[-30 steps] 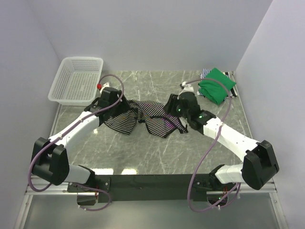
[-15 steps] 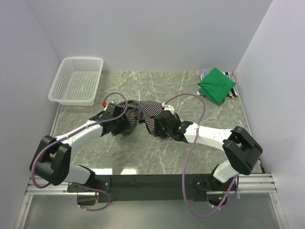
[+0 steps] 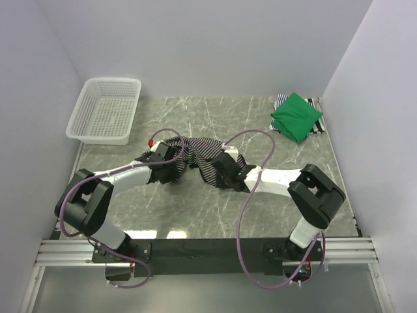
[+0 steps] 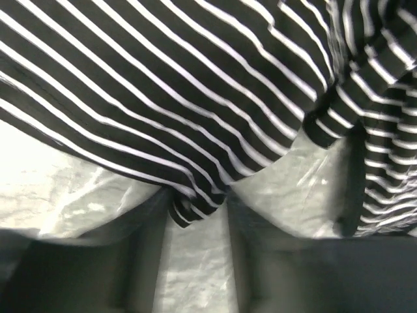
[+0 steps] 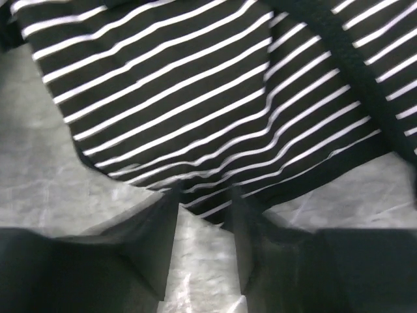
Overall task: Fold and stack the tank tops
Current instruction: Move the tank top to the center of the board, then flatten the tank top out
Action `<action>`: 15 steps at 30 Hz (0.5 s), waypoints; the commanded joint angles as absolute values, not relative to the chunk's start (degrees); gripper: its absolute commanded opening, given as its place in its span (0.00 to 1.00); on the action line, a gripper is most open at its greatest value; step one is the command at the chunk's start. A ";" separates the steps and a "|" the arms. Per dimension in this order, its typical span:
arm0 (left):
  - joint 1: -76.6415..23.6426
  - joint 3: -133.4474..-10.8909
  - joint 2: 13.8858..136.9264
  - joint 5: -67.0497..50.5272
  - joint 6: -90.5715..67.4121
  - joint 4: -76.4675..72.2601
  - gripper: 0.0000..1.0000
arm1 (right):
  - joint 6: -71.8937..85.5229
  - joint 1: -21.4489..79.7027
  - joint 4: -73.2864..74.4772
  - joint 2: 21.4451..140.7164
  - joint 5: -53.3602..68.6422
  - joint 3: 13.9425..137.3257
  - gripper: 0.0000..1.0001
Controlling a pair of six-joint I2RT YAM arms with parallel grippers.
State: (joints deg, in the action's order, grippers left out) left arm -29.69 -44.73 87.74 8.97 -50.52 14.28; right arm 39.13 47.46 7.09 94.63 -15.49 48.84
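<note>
The black-and-white striped tank top (image 3: 195,151) lies crumpled mid-table. My left gripper (image 3: 173,171) is low at its near left edge. In the left wrist view a small fold of striped hem (image 4: 194,207) sits between the tips of the left gripper (image 4: 195,212), whose jaws stand apart with bare table showing between them. My right gripper (image 3: 214,175) is at the near right edge. There the right gripper (image 5: 203,199) is also open, its tips straddling the hem (image 5: 208,205). The folded green tank top (image 3: 296,116) lies at the back right on a finely striped one (image 3: 281,100).
A white mesh basket (image 3: 104,109) stands at the back left corner. Walls close in the table on the left, back and right. Purple cables loop over both arms, one arching above the striped cloth (image 3: 251,134).
Both arms have drawn in towards the near side and sunk to the striped top's near hem. The cloth lies much as before. Both pairs of jaws have narrowed, the left more.
</note>
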 commanded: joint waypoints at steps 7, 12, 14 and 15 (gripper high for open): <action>-30.06 -51.14 82.89 12.92 -48.08 20.47 0.01 | 36.40 37.99 10.89 86.41 -18.98 51.41 0.00; -29.88 -58.17 75.77 15.99 -45.36 27.85 0.01 | 32.79 31.39 17.04 79.19 -22.14 58.34 0.00; -29.45 -60.89 73.49 16.87 -44.39 30.39 0.01 | 30.86 28.93 19.41 79.27 -23.11 63.61 0.00; -29.18 -61.52 72.87 16.79 -44.12 31.02 0.01 | 30.24 28.39 19.86 79.54 -23.38 65.29 0.00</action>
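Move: The near left corner of the striped tank top lies between the left fingertips, about 1 cm ahead and 1 cm below; its near right corner lies likewise at the right fingertips. From the left hand, the white basket stands some 25 cm ahead and 24 cm left. From the right hand, the folded green tank top lies about 26 cm ahead and 26 cm right. Both hands pinch the striped corners and lift some 12 cm, the right also sweeping forward and right. ##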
